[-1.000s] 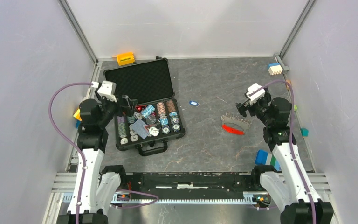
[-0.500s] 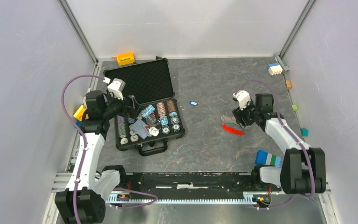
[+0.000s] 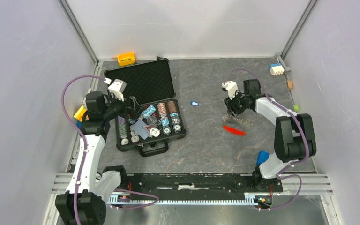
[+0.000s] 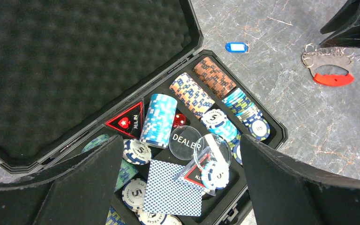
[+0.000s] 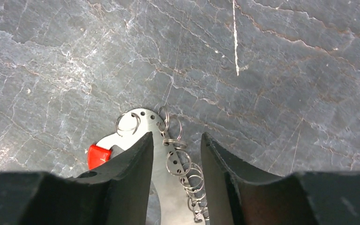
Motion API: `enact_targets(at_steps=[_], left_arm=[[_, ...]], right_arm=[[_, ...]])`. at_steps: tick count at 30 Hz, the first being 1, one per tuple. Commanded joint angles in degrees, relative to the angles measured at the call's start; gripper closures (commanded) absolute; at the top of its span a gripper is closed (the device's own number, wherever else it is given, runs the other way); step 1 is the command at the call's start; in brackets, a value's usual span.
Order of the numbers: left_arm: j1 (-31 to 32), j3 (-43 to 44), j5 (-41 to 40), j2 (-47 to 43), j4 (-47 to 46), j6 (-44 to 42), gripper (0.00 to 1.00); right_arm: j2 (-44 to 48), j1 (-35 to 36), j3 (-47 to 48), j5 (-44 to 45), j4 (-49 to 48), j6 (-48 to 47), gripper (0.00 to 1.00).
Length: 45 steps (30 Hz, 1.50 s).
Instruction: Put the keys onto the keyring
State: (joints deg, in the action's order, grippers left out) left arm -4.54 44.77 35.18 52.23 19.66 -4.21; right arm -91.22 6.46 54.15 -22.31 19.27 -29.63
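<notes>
The keyring (image 3: 238, 123), a curved silvery metal plate lined with small wire rings and carrying a red strip (image 3: 233, 131), lies on the grey table right of centre. My right gripper (image 3: 230, 106) is down over its far end. In the right wrist view the jaws (image 5: 176, 140) stand partly apart, astride the plate and rings (image 5: 171, 187), with a gap still showing beside the right finger. One small blue key tag lies alone on the table, also seen from the left wrist (image 4: 236, 47). My left gripper (image 4: 180, 140) hangs wide open above the chip case.
An open black poker case (image 3: 143, 79) with chips, cards and a dealer button fills the left centre. An orange block (image 3: 126, 58) sits at the back left, a white-and-blue block (image 3: 275, 69) at the back right, and a blue block (image 3: 262, 157) near the right arm's base.
My right arm swung from the right side inward and down onto the keyring's far end, and its jaws narrowed around the plate. The left arm shifted slightly, still open.
</notes>
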Motion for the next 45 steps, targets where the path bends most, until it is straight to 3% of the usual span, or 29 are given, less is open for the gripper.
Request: enact_targets(at_steps=[1, 8, 31, 45], left_arm=[[-0.38, 0.93, 1.58, -0.99, -0.68, -2.24, 0.0], [-0.38, 0.67, 1.22, -1.41, -0.89, -2.71, 0.0], [-0.4, 0.4, 2.17, -2.01, -1.01, -2.79, 0.0], [-0.37, 0.16, 2.19, -2.33, -1.83, -2.25, 0.0]], right_arm=[[-3.36, 0.86, 5.0, -1.64, 2.45, -2.32, 0.55], [-6.66, 2.94, 8.0, -1.22, 5.03, -4.31, 0.63], [-8.54, 4.72, 8.24, 2.33, 7.01, -7.28, 0.68], [-8.12, 4.77, 9.96, 1.48, 8.54, -7.47, 0.94]])
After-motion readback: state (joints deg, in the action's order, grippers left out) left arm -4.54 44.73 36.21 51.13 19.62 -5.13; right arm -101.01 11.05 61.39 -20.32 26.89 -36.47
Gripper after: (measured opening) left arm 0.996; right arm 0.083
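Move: The small ring at the left end of the keyring's row of rings lies about 2 cm to the right hand's left, level with it forward, and 3 cm below. The keyring's silver plate is centred some 4 cm nearer the base, its red handle about 6 cm back, both almost in line sideways with the hand. The blue key tag lies 17 cm left and 5 cm ahead. From the left hand that ring is about 38 cm right, 4 cm ahead, 20 cm below. Lower the right gripper about 3 cm onto the left end of the keyring while shifting it some 2 cm left, swinging slightly forward at first and easing back. Turn the wrist about 10 degrees counter-clockwise and tip it a little further down, then draw the half-open fingers nearly shut to pinch one small ring at the plate's edge. ##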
